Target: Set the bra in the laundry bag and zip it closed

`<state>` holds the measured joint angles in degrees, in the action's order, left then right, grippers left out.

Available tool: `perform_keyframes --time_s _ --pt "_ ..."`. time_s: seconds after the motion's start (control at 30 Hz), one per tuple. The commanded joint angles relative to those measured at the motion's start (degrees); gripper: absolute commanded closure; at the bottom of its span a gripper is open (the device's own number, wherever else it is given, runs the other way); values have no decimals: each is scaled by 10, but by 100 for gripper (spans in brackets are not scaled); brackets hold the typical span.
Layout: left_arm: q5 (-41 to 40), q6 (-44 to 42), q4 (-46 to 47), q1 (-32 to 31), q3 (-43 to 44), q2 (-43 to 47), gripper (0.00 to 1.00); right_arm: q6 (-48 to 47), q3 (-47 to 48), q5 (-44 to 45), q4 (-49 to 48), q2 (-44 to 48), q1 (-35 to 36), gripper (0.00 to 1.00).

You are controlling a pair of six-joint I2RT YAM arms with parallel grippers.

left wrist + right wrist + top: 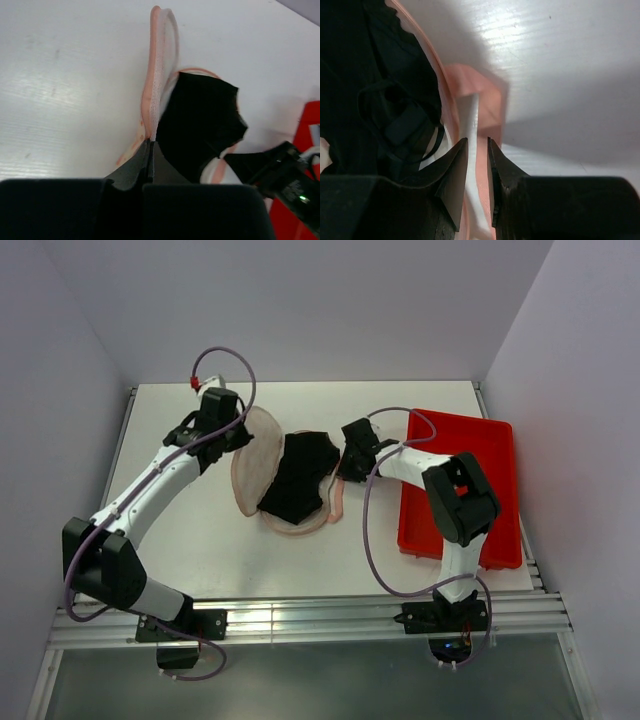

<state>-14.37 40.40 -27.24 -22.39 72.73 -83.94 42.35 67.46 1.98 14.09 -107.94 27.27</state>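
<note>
The laundry bag [262,455] lies open mid-table, a beige-pink pouch with a pink zipper rim. Its left lobe is lifted on edge, and in the left wrist view [157,70] it stands upright. The black bra [297,478] lies on the flat lobe, and it also shows in the left wrist view [200,122] and the right wrist view [375,95]. My left gripper [242,440] is shut on the raised lobe's rim [150,142]. My right gripper [342,475] is part open over the bag's right rim, and the white and pink edge [480,110] fills the narrow gap between its fingers [477,141].
A red rectangular tray [500,490] lies at the right, under the right arm's elbow. White walls close the table at the back and both sides. My right gripper shows at the lower right of the left wrist view [287,177].
</note>
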Motion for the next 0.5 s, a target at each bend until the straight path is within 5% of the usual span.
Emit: perform_keyframes --time_s 0.0,0.47 --pt "2 21 12 -32 56 -35 100 2 27 0 -8 -21 5 71" --pt "24 51 43 -152 152 -162 100 5 37 -12 -20 -45 6 71"
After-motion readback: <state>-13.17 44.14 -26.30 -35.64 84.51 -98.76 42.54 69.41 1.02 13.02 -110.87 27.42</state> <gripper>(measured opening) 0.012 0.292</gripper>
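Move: The left hand holds the laundry bag's lid by its edge, roughly 18 cm above the table. The bag's right rim lies about 19 cm to its right and 2 cm back. The bra in the open half is about 10 cm to its right and 2 cm back, the pink strap some 20 cm right and 6 cm back. From the right hand, the same rim is about 2 cm to its left, level fore and aft and 2 cm below. Still pinching the lid's edge in shut fingers, the left hand carries it about 13 cm to the right, over the bra and towards the waiting right gripper. It stays high, sinking only about 2 cm by the end, and the wrist turns some 10 degrees clockwise. ##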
